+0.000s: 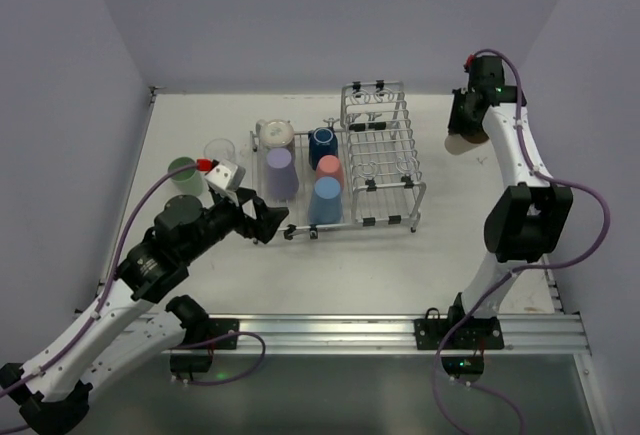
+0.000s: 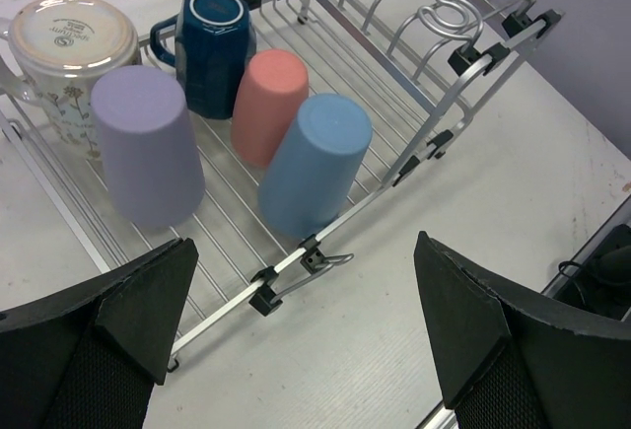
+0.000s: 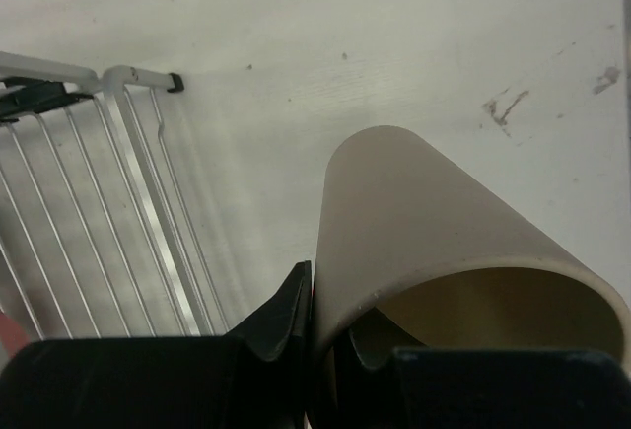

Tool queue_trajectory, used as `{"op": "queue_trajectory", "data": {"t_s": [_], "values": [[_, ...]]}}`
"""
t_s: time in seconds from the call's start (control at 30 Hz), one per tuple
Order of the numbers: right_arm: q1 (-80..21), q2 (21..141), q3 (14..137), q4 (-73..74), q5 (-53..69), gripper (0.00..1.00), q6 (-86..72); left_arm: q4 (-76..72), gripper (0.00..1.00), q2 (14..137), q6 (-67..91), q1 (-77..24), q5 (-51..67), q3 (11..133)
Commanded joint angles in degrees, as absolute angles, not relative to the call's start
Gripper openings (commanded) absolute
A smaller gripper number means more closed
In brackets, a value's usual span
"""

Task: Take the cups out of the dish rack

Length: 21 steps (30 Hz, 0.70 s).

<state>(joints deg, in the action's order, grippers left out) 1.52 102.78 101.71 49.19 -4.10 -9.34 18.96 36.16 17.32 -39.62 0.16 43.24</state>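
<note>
The dish rack (image 1: 382,221) stands mid-table. Its low grid holds upside-down lavender (image 1: 281,173), pink (image 1: 329,169) and light blue (image 1: 326,198) cups, a dark blue mug (image 1: 322,145) and a speckled cream mug (image 1: 275,135). A pale green cup (image 1: 183,173) and a clear cup (image 1: 219,150) stand on the table to the left. My left gripper (image 1: 268,220) is open and empty at the rack's near left corner, facing the light blue cup (image 2: 315,163). My right gripper (image 1: 466,127) is shut on the rim of a tan cup (image 3: 434,242), held right of the rack.
The rack's taller basket (image 1: 385,105) shows no cups. An aluminium rail (image 1: 400,333) runs along the near edge. Purple walls close the back and both sides. Rack wires (image 3: 99,202) lie left of the tan cup.
</note>
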Motion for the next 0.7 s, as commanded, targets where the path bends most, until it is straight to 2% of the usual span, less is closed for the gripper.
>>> {"op": "queue_trajectory", "data": {"t_s": [0.0, 0.3, 0.67], "values": [[1.41, 104.58, 104.06, 51.33, -0.53, 0.0, -9.4, 18.81, 1.0, 35.77, 15.29, -39.46, 3.52, 43.15], [1.49, 117.23, 110.66, 55.37, 1.67, 0.04, -10.19, 19.07, 1.0, 35.95, 15.38, -37.97, 5.98, 42.63], [1.41, 120.06, 111.0, 57.04, -5.97, 0.1, -9.67, 18.9, 1.0, 36.91, 15.47, -37.71, 5.98, 42.71]]}}
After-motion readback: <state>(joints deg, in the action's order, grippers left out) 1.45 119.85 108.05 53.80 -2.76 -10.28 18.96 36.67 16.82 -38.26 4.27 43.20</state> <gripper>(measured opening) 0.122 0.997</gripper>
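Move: The beige cup, already pinched at its left wall by the right hand, is bound for bare table right of the rack: about 2 cm ahead of that hand, 3 cm right and 18 cm down. From the right hand, the rack's upper tier is centred some 16 cm left, 3 cm back and 7 cm lower; the blue cup sits 30 cm left, 14 cm back, 12 cm down. From the left hand, the table spot lies roughly 27 cm ahead, 42 cm right, 25 cm down. The beige cup goes down about 10 cm towards the open table beside the rack, with the right hand keeping its pinch on the cup's wall. The descent eases to a stop as the cup's bottom meets the table, while the wrist tips some 15 degrees further down, bringing the cup more upright; the fingers don't let go. ##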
